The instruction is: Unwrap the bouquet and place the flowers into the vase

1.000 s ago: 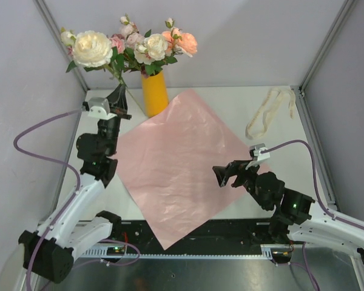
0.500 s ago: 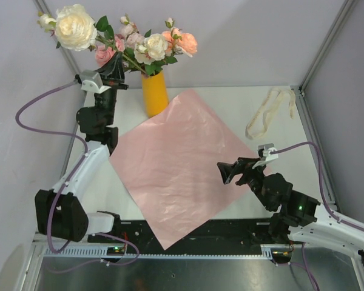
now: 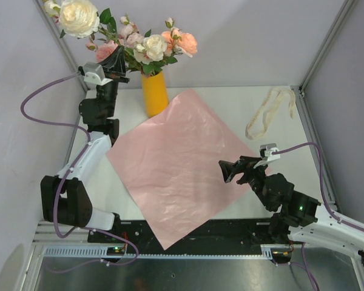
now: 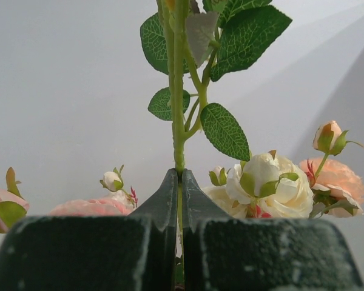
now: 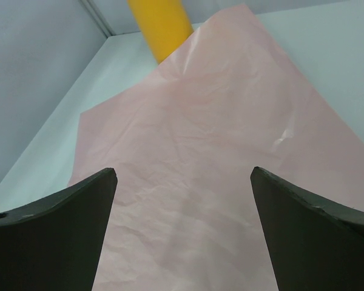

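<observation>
The yellow-orange vase stands at the back left and holds several flowers in cream, pink and peach. My left gripper is raised just left of the vase, shut on a green leafy stem. That stem carries a large cream rose high at the top left. The vase's roses show behind the closed left fingers. No wrapped bouquet is in view. My right gripper hovers open over the pink paper, nothing between its fingers.
The pink paper sheet lies spread flat across the table's middle, one corner against the vase. A cream ribbon lies loose at the back right. Grey walls and metal frame posts close in the back and both sides.
My left arm has lifted the held stem, carrying the cream rose up and toward the back left corner beside the vase. The right arm has shifted only slightly and stays open.
</observation>
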Motion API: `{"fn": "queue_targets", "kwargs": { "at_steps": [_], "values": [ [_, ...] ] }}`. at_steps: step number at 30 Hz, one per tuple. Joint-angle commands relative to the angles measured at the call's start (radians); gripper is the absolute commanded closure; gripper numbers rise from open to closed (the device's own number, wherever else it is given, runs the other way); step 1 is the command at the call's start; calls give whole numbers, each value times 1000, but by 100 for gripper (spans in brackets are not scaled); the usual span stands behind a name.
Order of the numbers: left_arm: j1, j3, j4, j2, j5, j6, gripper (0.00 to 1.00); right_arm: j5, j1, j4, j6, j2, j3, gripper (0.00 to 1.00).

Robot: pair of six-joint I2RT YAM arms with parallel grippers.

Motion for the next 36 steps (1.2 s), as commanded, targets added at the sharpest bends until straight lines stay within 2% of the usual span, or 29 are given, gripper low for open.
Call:
{"fn": "queue_targets", "kwargs": {
  "at_steps": [1, 17, 24, 36],
  "values": [
    [14, 51, 48, 2, 10, 49, 100, 36, 0, 31, -7, -19, 21, 1],
    [13, 30, -49, 28, 56, 180, 100, 39, 0, 21, 5, -20, 21, 1],
    [8, 3, -63, 85, 83, 246, 100, 41, -2, 18, 4, -12, 21, 1],
    [-20, 6, -74, 207, 108, 268, 100, 18, -32, 22, 5, 8, 21, 1]
  ]
}}
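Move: From my left hand, which already grips the last flower by its stem, the vase mouth lies about 17 cm ahead, 6 cm right and some 25 cm below. The blossoms standing in the vase spread around a point 14 cm ahead, 7 cm right and 9 cm lower. The pink paper's middle is 7 cm back, 16 cm right and some 50 cm down. From my right hand the vase mouth is about 40 cm ahead and 27 cm left, roughly level. After barely stirring at first, I lower my left hand about 9 cm while reaching some 6 cm forward and slightly right, bringing the held flower towards the vase and in among the blossoms. My wrist rolls about 15 degrees, left side rising, and tips a little down; my fingers stay shut on the stem. ##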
